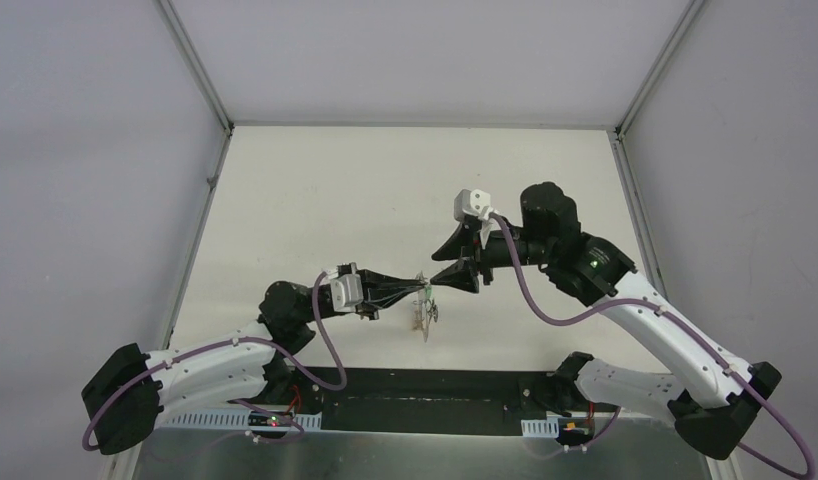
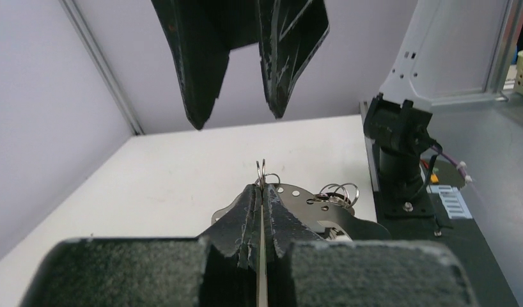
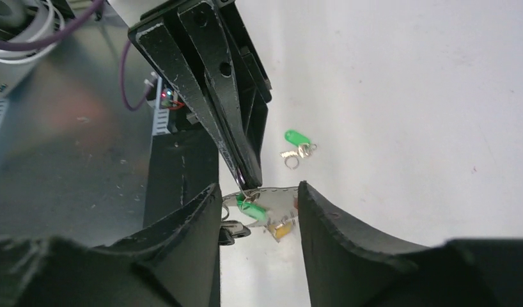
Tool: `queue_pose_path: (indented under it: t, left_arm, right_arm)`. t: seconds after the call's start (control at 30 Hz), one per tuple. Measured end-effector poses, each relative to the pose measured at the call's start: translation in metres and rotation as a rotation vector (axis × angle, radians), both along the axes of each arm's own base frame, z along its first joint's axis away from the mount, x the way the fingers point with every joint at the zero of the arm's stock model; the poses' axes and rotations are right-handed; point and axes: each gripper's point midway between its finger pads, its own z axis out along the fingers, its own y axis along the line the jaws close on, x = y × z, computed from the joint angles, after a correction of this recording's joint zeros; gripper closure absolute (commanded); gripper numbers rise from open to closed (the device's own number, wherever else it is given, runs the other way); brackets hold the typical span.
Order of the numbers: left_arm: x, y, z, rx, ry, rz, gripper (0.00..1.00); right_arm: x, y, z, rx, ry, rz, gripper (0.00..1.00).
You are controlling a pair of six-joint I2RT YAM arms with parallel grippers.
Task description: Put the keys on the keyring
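Note:
My left gripper [image 1: 419,287] [image 2: 262,187] is shut on the thin wire of the keyring [image 2: 261,167], which pokes out past its fingertips. Below it hang a grey holed metal plate [image 2: 304,203] [image 3: 275,195], a green-capped key [image 3: 253,210], a yellow cap [image 3: 282,231] and a black-capped key [image 3: 232,233]; the bunch [image 1: 425,312] hangs well above the table. My right gripper [image 1: 434,268] [image 3: 259,187] is open, its fingers either side of the bunch and touching nothing. A second green-capped key [image 3: 296,137] lies on the table with small rings.
The white table [image 1: 385,190] is walled on three sides. Loose small rings [image 2: 339,191] sit on the table. The right arm's base [image 2: 399,147] and the dark front rail [image 1: 425,385] are well away from the bunch, toward the front.

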Motion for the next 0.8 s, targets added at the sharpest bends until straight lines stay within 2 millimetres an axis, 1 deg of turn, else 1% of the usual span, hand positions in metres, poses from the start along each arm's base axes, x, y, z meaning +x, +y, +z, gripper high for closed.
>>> queue_pose_path:
  t: [0.13,0.23,0.3,0.5,0.63,0.73,0.8]
  left_arm:
    - [-0.004,0.005,0.019,-0.081,-0.062,-0.003,1.0]
    - [-0.008,0.008,0.029,-0.119,-0.094,-0.009,1.0]
    - [-0.01,0.009,0.035,-0.139,-0.111,-0.012,1.0]
    - [-0.014,0.013,0.044,-0.173,-0.142,-0.019,1.0]
    - [-0.016,0.013,0.045,-0.174,-0.148,-0.027,1.0]
    - [-0.016,0.013,0.045,-0.175,-0.146,-0.028,1.0]
    - [-0.016,0.013,0.045,-0.176,-0.145,-0.029,1.0]
  right_arm:
    - [-0.006,0.008,0.004,0.068,0.007,0.058,0.61]
    - [-0.009,0.013,0.002,0.104,0.015,0.092,0.7]
    - [-0.011,0.014,0.001,0.123,0.019,0.11,0.71]
    - [-0.017,0.018,0.015,0.19,-0.004,0.16,0.73]
    - [-0.022,0.019,0.023,0.23,-0.025,0.189,0.82]
    - [-0.025,0.02,0.026,0.247,-0.024,0.21,0.82]
    - [-0.026,0.02,0.027,0.252,-0.022,0.219,0.79]
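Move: The small split ring pokes out of the left fingertips, about 1 cm to the left hand's right. From the right hand's open tips it lies roughly 3 cm left, 2 cm back and 3 cm below. From the right hand too, the green tag hangs about 3 cm back, 2 cm left and 6 cm lower, and the keyring plate sits around 6 cm back, 3 cm left and 7 cm below. Still pinching the small ring with shut fingers, the left hand lifts it about 4.5 cm and slightly back, its fingertips tilting further up. The right hand closes in on the ring, travelling up, back and left by some 4 cm in all, turning counter-clockwise and levelling its fingers while they narrow from half open to nearly shut around the ring's top; contact can't be made out. ##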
